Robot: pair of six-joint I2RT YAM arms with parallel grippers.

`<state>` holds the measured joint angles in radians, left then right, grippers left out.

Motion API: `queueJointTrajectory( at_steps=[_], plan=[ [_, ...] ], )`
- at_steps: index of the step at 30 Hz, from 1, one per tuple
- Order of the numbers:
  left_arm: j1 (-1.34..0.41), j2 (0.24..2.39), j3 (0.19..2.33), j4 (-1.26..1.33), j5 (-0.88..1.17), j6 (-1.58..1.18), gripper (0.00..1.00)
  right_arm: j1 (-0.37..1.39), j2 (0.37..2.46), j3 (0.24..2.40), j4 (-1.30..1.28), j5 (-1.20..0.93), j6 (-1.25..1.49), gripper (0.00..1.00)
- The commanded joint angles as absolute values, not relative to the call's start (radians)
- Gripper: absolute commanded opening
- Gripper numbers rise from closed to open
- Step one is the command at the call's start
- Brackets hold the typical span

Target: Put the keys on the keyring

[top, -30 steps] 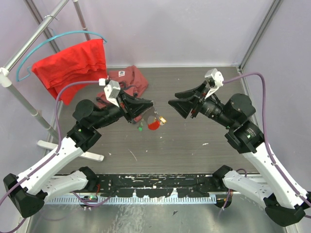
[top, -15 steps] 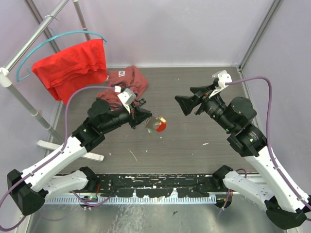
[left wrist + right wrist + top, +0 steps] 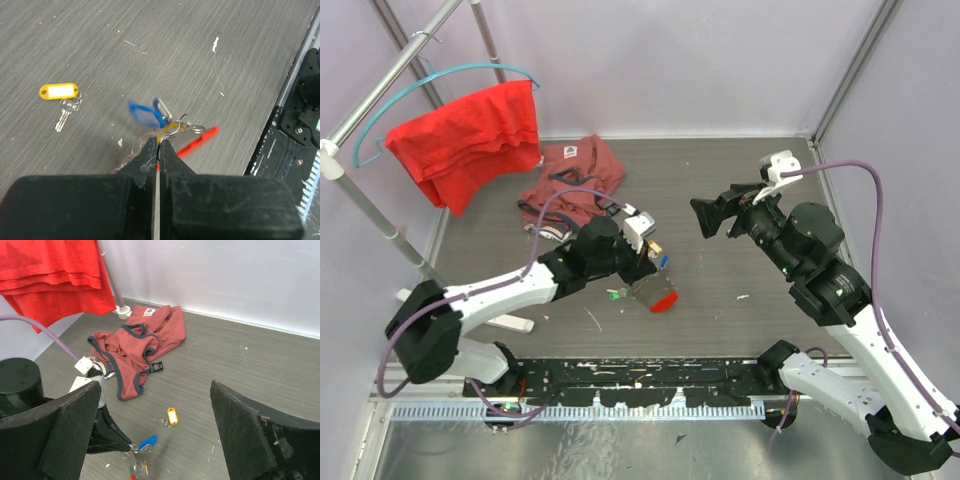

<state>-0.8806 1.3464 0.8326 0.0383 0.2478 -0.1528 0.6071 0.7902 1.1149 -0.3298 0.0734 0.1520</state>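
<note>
My left gripper (image 3: 646, 270) is shut on the thin wire of the keyring (image 3: 187, 127), which hangs just above the table. A blue-headed key (image 3: 142, 114) and the red oval tag (image 3: 197, 141) dangle from the ring, blurred; the same red tag (image 3: 663, 303) shows in the top view. A yellow-headed key (image 3: 59, 91) lies loose and flat on the table (image 3: 740, 180), apart from the bunch, and shows as the yellow key (image 3: 172, 416) in the right wrist view. My right gripper (image 3: 712, 217) hangs open and holds nothing, raised to the right of the bunch.
A reddish-brown garment (image 3: 570, 180) lies crumpled at the back left of the table. A red cloth (image 3: 470, 135) hangs on a hanger from the clothes rack, whose white foot (image 3: 510, 322) rests at the left. A black rail (image 3: 640, 375) runs along the near edge.
My left arm has swung right and towards the near edge, carrying the keyring bunch lower. My right gripper has opened wide and drawn back to the right.
</note>
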Motion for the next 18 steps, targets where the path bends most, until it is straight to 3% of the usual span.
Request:
queueJointTrajectory(
  at_steps=[1,3,7,13,18],
  plan=[
    [-0.884,1.444,0.863,0.184,0.292,-0.193,0.11,0.607,0.746,1.110,-0.302,0.174,0.156,0.96],
    [-0.884,1.490,0.881,0.213,0.310,-0.209,0.21,0.606,0.735,1.092,-0.296,0.197,0.158,1.00],
    [-0.885,1.555,0.912,0.227,0.352,-0.228,0.31,0.607,0.726,1.073,-0.296,0.249,0.141,1.00],
    [-0.882,1.497,0.938,0.136,0.284,-0.197,0.50,0.606,0.760,1.091,-0.383,0.340,0.123,1.00],
    [-0.793,1.370,0.928,0.049,0.226,-0.207,0.77,0.607,0.784,1.089,-0.390,0.325,0.108,1.00]
  ],
)
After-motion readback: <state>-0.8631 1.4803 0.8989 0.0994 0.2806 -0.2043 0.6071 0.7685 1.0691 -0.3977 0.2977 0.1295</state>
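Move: Below the left hand, which still pinches the bunched keyring and keys by one end, the bare table spot where they will be laid is about 11 cm down, 5 cm to its right and 1 cm ahead. The loose yellow-tagged key lies some 15 cm ahead and 3 cm right, the maroon shirt roughly 33 cm ahead and 19 cm left. From the right hand the same spot is about 34 cm below, 6 cm left and 1 cm ahead. Letting go of the keyring bunch, the left hand sinks about 3.5 cm and shifts as much to its right, towards the tabletop, its fingers parting steadily to about two-thirds open; then it lifts back up some 2.5 cm, easing left and slightly forward off the bunch. The wide-open right hand draws about 4 cm right and sinks 3 cm, turning clockwise. ##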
